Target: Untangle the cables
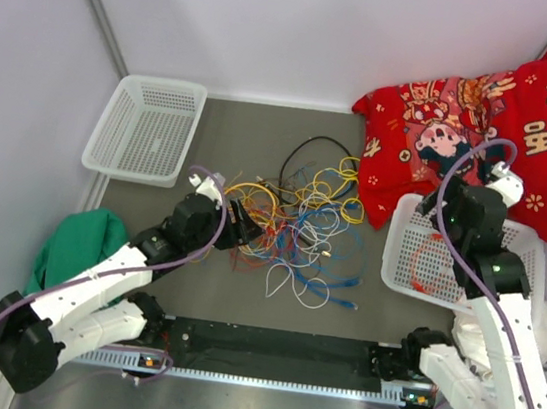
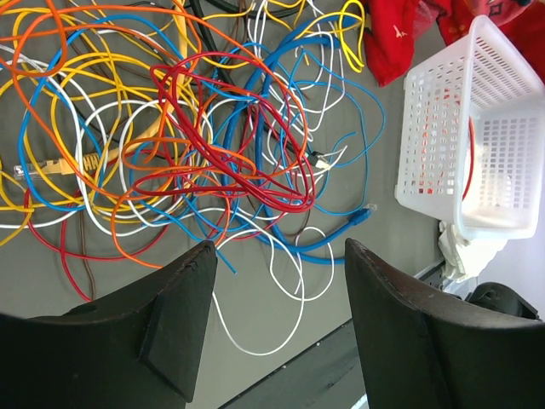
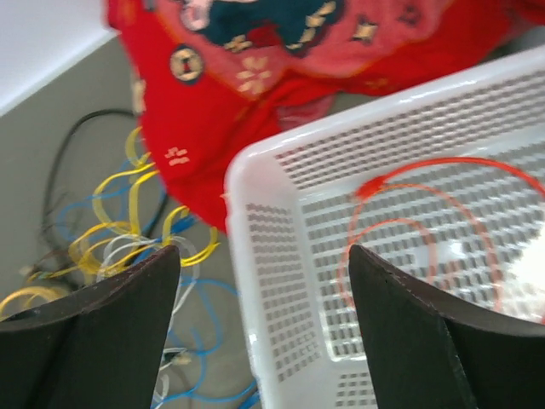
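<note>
The cables (image 1: 302,218) lie in a tangled heap of yellow, orange, red, blue, white and black loops in the middle of the grey table. My left gripper (image 1: 250,230) is at the heap's left edge, open and holding nothing. From the left wrist, the cables (image 2: 213,128) spread beyond the left gripper (image 2: 279,247), with a white loop (image 2: 255,354) on the table between the fingers. My right gripper (image 1: 434,214) hangs open over the right basket's left rim. An orange cable (image 3: 426,230) lies coiled inside that basket, free of the right gripper (image 3: 264,251).
The right white basket (image 1: 404,247) stands beside the heap, with a red patterned cloth (image 1: 486,122) behind it. Another white basket (image 1: 147,127) sits at the back left. A green cloth (image 1: 77,244) lies by the left arm. A black rail (image 1: 275,346) runs along the near edge.
</note>
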Tool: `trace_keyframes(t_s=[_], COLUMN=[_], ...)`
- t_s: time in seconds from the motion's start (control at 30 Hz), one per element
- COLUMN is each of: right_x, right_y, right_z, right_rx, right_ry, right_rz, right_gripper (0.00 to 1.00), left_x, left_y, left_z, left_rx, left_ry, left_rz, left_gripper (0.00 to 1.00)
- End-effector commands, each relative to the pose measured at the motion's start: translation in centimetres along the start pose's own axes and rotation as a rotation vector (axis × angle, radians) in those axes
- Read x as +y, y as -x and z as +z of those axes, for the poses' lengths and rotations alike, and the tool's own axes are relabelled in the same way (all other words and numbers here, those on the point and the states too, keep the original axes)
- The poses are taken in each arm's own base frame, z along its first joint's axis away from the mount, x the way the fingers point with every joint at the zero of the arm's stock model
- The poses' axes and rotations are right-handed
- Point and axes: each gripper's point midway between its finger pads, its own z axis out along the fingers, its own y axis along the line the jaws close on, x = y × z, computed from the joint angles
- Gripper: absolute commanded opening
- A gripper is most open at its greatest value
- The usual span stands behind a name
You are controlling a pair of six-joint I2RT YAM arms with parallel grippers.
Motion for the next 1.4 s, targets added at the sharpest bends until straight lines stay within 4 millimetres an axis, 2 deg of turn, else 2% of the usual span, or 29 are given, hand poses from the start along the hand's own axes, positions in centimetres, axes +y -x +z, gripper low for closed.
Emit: trace_keyframes(t_s=[0.0, 0.03, 0.07, 0.1, 0.13, 0.17, 0.2, 0.27, 0.3, 0.37, 0.43, 0.5, 0.53, 0.6, 0.63, 0.7, 0.77, 0.9, 0.97, 1.0, 1.07, 1.1, 1.17, 1.2, 1.27, 1.3, 1.37], right_x=[7.3, 9.9, 11.4, 12.7, 14.6, 16.5, 18.0, 20.4, 21.1, 23.2, 24.6, 26.5, 26.9, 28.2, 28.6, 29.3, 29.3, 29.2, 29.3, 29.3, 29.7, 30.0, 30.8, 31.5, 31.5, 32.0, 31.7], right_y=[0.3, -1.1, -2.9, -3.7, -5.3, -8.5, -9.9, -13.1, -14.6, -15.9, -18.3, -18.9, -20.6, -21.2, -22.4, -23.1, -25.2, -27.9, -28.5, -28.5, -27.5, -25.9, -23.0, -19.4, -16.1, -11.8, -7.6], right_z=[-0.9, -1.9, -1.1, -1.2, -1.6, -1.5, -1.8, -3.2, -2.5, -2.9, -3.1, -3.2, -2.7, -2.7, -2.6, -2.4, -1.5, -0.4, -0.3, -0.2, -0.5, -1.1, -2.7, -5.3, -7.6, -10.4, -13.1], right_rx=[0.037, 0.093, 0.158, 0.18, 0.237, 0.329, 0.363, 0.434, 0.457, 0.455, 0.497, 0.504, 0.55, 0.551, 0.58, 0.597, 0.655, 0.724, 0.743, 0.745, 0.707, 0.67, 0.613, 0.54, 0.465, 0.365, 0.279], right_ry=[0.345, 0.464, 0.494, 0.538, 0.611, 0.654, 0.71, 0.783, 0.779, 0.838, 0.879, 0.921, 0.92, 0.947, 0.96, 0.966, 0.944, 0.926, 0.931, 0.928, 0.94, 0.948, 0.979, 1.048, 1.077, 1.124, 1.143], right_rz=[0.013, -0.024, -0.064, -0.118, -0.163, -0.235, -0.298, -0.388, -0.428, -0.445, -0.47, -0.465, -0.479, -0.483, -0.491, -0.491, -0.505, -0.51, -0.509, -0.504, -0.487, -0.468, -0.413, -0.368, -0.34, -0.315, -0.335], right_gripper=[0.81, 0.81, 0.82, 0.82, 0.82, 0.82, 0.81, 0.81, 0.81, 0.81, 0.81, 0.81, 0.81, 0.81, 0.81, 0.81, 0.8, 0.77, 0.67, 0.47, 0.24, 0.04, 0.0, 0.0, 0.0, 0.0, 0.0], left_x=[-0.8, -0.8, -0.6, -0.6, -0.5, -0.2, 0.0, 0.7, 1.4, 1.8, 2.0, 2.5, 2.4, 2.6, 2.5, 2.8, 2.9, 3.3, 3.1, 3.1, 3.0, 3.0, 2.9, 2.8, 2.6, 2.0, 1.4], left_y=[1.3, 1.4, 1.6, 2.2, 2.4, 2.1, 2.8, 3.3, 3.2, 3.7, 3.8, 4.0, 4.3, 4.4, 4.5, 4.4, 4.4, 4.3, 4.3, 4.3, 4.5, 4.6, 4.7, 5.1, 5.6, 6.3, 6.9], left_z=[-0.1, -0.1, -0.2, -0.3, -0.4, -0.6, -0.7, -1.1, -1.4, -2.1, -2.9, -3.4, -3.9, -4.2, -4.6, -4.8, -5.0, -4.8, -4.7, -4.7, -4.7, -4.9, -5.0, -5.3, -5.6, -6.0, -6.4], left_rx=[-0.038, -0.038, -0.045, -0.064, -0.068, -0.053, -0.079, -0.096, -0.089, -0.114, -0.13, -0.153, -0.174, -0.193, -0.203, -0.211, -0.213, -0.202, -0.197, -0.196, -0.199, -0.204, -0.217, -0.234, -0.267, -0.299, -0.336], left_ry=[-0.006, 0.001, 0.017, 0.03, 0.044, 0.059, 0.087, 0.137, 0.177, 0.209, 0.22, 0.235, 0.225, 0.225, 0.218, 0.227, 0.232, 0.248, 0.246, 0.249, 0.25, 0.249, 0.246, 0.238, 0.233, 0.207, 0.173], left_rz=[0.035, 0.04, 0.046, 0.06, 0.065, 0.07, 0.077, 0.077, 0.077, 0.08, 0.079, 0.073, 0.069, 0.064, 0.063, 0.062, 0.061, 0.067, 0.07, 0.071, 0.071, 0.071, 0.073, 0.075, 0.077, 0.083, 0.092], left_gripper=[0.66, 0.67, 0.67, 0.67, 0.67, 0.67, 0.67, 0.67, 0.67, 0.67, 0.67, 0.67, 0.67, 0.67, 0.67, 0.67, 0.67, 0.67, 0.67, 0.67, 0.67, 0.67, 0.66, 0.66, 0.66, 0.66, 0.66])
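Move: The red strands in the tangle that I go for next lie about 36 cm to my right hand's left, 2 cm ahead and 19 cm below it. The thick yellow loop is some 7 cm left of them and level, the white coils 11 cm to their right and 2 cm nearer me. The right basket's middle is about 11 cm right of my right hand and 4 cm back. From my left hand the strands are roughly 8 cm ahead, 6 cm right and 8 cm down. I swing my open right hand about 36 cm left from the basket to the tangle, sinking as I go and turning almost 70 degrees counter-clockwise, then dip in, pinch red and orange strands shut between my fingertips and pull them up some 10 cm. Meanwhile my left hand, fingers still open, backs off about 7 cm leftward, rolling and turning slightly counter-clockwise. ##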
